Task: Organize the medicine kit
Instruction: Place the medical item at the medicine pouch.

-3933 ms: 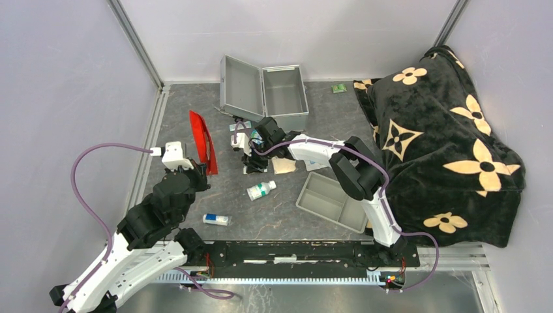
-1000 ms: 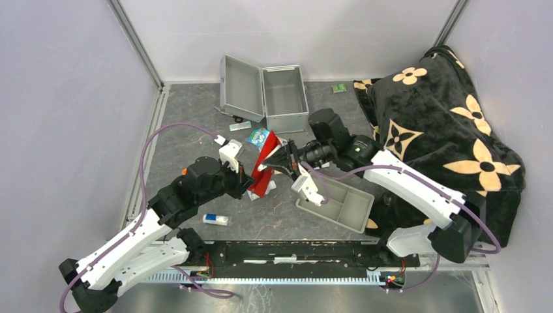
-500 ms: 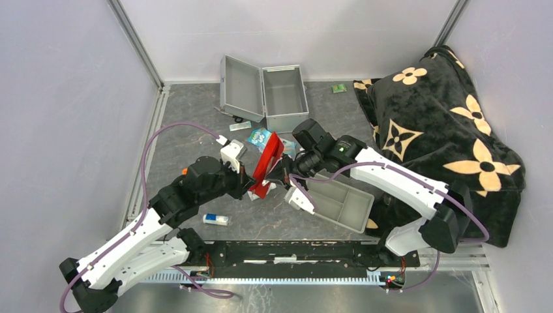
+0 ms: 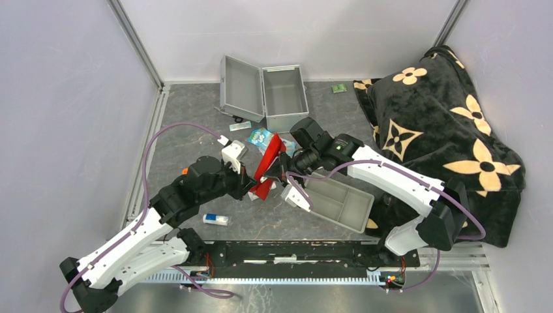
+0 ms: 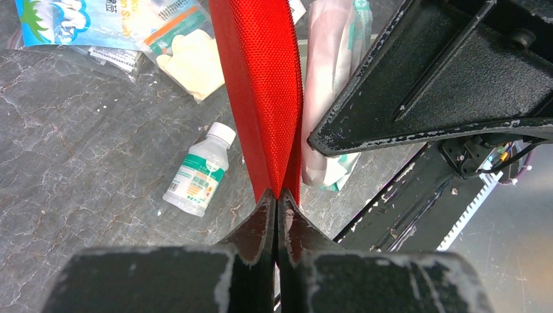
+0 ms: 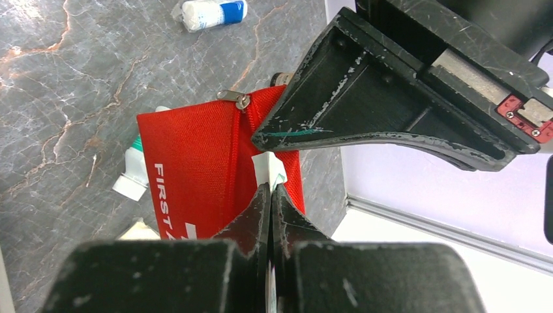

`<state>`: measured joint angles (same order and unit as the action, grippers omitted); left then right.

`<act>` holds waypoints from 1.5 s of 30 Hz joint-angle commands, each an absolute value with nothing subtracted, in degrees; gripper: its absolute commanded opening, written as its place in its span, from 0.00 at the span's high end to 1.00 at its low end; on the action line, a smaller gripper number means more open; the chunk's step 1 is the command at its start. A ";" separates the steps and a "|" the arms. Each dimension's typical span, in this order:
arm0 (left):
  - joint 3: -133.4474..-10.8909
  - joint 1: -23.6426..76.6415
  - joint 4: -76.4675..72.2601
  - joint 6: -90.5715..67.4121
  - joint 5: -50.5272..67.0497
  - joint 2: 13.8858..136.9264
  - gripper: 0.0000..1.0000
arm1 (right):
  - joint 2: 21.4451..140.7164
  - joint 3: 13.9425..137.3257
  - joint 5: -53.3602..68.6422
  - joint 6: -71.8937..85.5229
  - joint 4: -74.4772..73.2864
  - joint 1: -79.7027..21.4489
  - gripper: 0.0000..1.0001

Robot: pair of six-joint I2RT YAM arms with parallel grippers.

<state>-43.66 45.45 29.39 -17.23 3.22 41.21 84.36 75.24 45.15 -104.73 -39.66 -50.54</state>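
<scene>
The medicine kit (image 4: 284, 92), a silver-grey metal case, stands open at the back with its lid (image 4: 240, 88) swung to the left. In front of it a red first-aid pouch (image 4: 269, 163) is held on edge above the table. My left gripper (image 5: 277, 195) is shut on the pouch's (image 5: 261, 85) lower edge. My right gripper (image 6: 269, 188) is shut on a thin white-and-green packet (image 6: 269, 167) right against the pouch (image 6: 195, 176), near its zipper pull (image 6: 235, 98). In the top view the two grippers, left (image 4: 253, 187) and right (image 4: 279, 171), meet at the pouch.
A grey divided tray (image 4: 339, 202) lies right of the pouch. A white bottle (image 5: 199, 171) and a glove packet (image 5: 176, 39) lie under the pouch. A small white-and-blue tube (image 4: 216, 220) lies near the front. A black flowered blanket (image 4: 443, 130) covers the right side.
Over the last second my right gripper has moved left with the packet, up against the red pouch. The left gripper has kept holding the pouch, barely shifting.
</scene>
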 commanded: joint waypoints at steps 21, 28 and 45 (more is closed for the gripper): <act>-44.12 45.53 25.84 -14.95 4.74 41.00 0.98 | 89.28 79.06 42.22 -102.84 -41.99 -50.84 0.65; -44.13 45.53 25.94 -15.11 3.87 41.17 0.98 | 86.48 78.69 46.15 -102.78 -42.00 -50.92 0.55; -45.40 45.55 30.78 -20.43 -17.32 35.47 0.98 | 60.92 43.33 43.61 -42.71 26.92 -50.80 0.57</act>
<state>-43.66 45.45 29.76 -17.37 -7.38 38.61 63.79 48.47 48.90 -67.68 0.40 -50.63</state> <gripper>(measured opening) 0.043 0.433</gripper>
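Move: The open medicine pouch, still held by the left gripper, has its middle about 4 cm ahead of the right fingertips, 1 cm to their right and 3 cm below, or some 5 cm ahead of the left fingertips and 4 cm to their right, near their height. Well below the right hand, by some 20 cm, lie the white bottle, about 4 cm back and 1 cm left, and the cream glove, 4 cm ahead and 5 cm right. Hold the pouch still with the left gripper and lower the right one about 4 cm, easing slightly forward, to push the pinched paper packet down into it; open the fingers as you go down to let go. Then lift the right hand some 8 cm, drawing back and right out of the pouch and tipping its fingers up roughly 25 degrees. As it leaves, swing the pouch about 3 cm left and forward with the left hand. ##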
